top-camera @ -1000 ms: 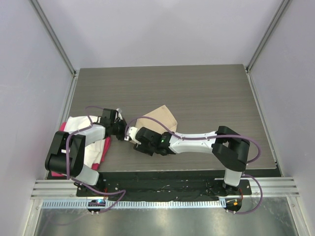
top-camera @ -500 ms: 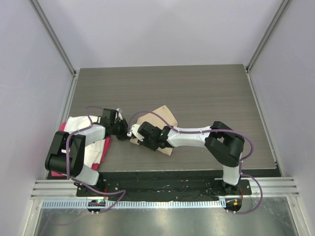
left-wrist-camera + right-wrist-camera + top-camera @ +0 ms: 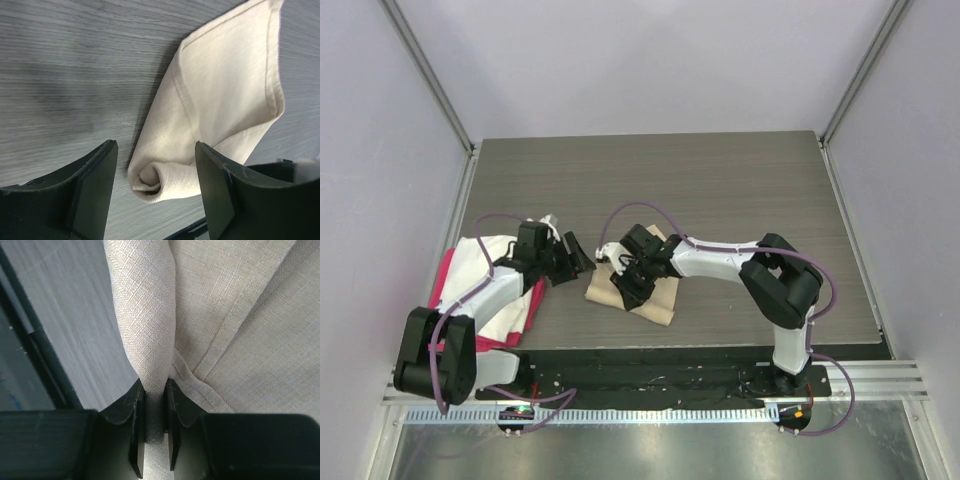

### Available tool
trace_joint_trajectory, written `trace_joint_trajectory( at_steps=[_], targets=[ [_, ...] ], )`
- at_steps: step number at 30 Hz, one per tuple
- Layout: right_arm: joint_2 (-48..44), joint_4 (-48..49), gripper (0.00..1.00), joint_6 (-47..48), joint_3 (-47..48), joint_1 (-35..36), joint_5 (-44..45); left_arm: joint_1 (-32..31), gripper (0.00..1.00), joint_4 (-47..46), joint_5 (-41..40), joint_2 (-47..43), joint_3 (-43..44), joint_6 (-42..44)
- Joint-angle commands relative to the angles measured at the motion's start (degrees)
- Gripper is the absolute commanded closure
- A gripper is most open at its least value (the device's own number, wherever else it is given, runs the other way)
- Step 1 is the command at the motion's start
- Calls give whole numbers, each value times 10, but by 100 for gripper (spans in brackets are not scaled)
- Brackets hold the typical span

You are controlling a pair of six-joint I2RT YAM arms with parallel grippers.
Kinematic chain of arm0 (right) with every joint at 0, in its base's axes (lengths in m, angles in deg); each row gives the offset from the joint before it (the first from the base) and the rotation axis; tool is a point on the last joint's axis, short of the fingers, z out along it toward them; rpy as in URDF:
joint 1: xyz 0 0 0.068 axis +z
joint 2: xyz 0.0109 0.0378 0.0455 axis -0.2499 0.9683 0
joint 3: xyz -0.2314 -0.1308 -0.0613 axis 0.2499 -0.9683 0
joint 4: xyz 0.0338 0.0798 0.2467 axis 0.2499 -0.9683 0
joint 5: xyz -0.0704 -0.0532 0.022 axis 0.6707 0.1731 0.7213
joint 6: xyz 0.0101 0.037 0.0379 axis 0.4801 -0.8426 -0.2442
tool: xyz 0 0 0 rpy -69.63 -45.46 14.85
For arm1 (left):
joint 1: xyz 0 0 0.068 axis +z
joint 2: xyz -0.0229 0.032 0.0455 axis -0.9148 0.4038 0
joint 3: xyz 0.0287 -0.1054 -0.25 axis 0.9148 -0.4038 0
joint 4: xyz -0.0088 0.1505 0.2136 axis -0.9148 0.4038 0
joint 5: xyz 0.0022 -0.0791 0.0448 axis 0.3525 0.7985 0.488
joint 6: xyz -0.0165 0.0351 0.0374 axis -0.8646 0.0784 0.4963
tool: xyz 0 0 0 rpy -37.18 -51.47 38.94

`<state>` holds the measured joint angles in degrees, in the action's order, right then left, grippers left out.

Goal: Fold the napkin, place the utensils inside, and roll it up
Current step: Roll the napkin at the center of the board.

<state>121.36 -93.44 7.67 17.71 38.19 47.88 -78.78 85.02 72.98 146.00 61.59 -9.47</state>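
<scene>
The beige napkin (image 3: 658, 300) lies partly rolled near the table's front middle. In the left wrist view its rolled end (image 3: 152, 181) faces the camera, with a flat flap (image 3: 230, 85) beyond it. My left gripper (image 3: 574, 258) stands open just left of that end; the roll lies beyond its fingers (image 3: 95, 185) without touching them. My right gripper (image 3: 623, 280) is shut on the napkin. In the right wrist view the right gripper (image 3: 155, 405) pinches a rolled fold of the napkin (image 3: 147, 325). The utensils are hidden.
A white cloth (image 3: 485, 270) lies over a pink-red cloth (image 3: 445, 285) at the table's left edge, under my left arm. The table's dark front edge (image 3: 700, 355) runs just below the napkin. Enclosure walls stand on three sides.
My left gripper has opened and risen off the napkin's end. My right gripper has closed on the roll and shifted slightly toward the front edge.
</scene>
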Motion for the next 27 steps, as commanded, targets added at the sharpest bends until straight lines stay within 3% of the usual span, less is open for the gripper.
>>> trace_joint_trajectory(
  at_steps=[1,12,25,27],
  targets=[
    [25,-52,79,-22,15,-12,-109,2,32,-14,-15,-51,-34,10],
    [115,-125,79,-27,83,-49,-189,1,37,-83,28,-138,-117,-10],
    [164,-141,79,-32,112,-69,-212,1,53,-147,47,-99,-149,-17],
    [170,-141,79,-34,113,-73,-212,1,60,-160,56,-91,-152,-19]
  ],
)
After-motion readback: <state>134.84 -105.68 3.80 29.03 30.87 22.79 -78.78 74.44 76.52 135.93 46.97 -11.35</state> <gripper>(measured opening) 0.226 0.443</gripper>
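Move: The roll's open left end lies about 5 cm back from the left hand, 2 cm to its right and some 4 cm below. The stack of cloths is roughly 20 cm to that hand's left and 5 cm back. The right hand already has the middle of the roll between its fingers; the roll's right end is about 8 cm to its right and 4 cm back, and the flat part of the napkin is 7 cm ahead and 3 cm right. Keeping its pinch on the middle of the roll, the right hand draws back about 1.5 cm and swings its fingers some 30 degrees in under it towards the base. The open left hand comes back about 4 cm, then sinks 1.5 cm over the roll's left end, its fingers narrowing by about a third but not shut. ##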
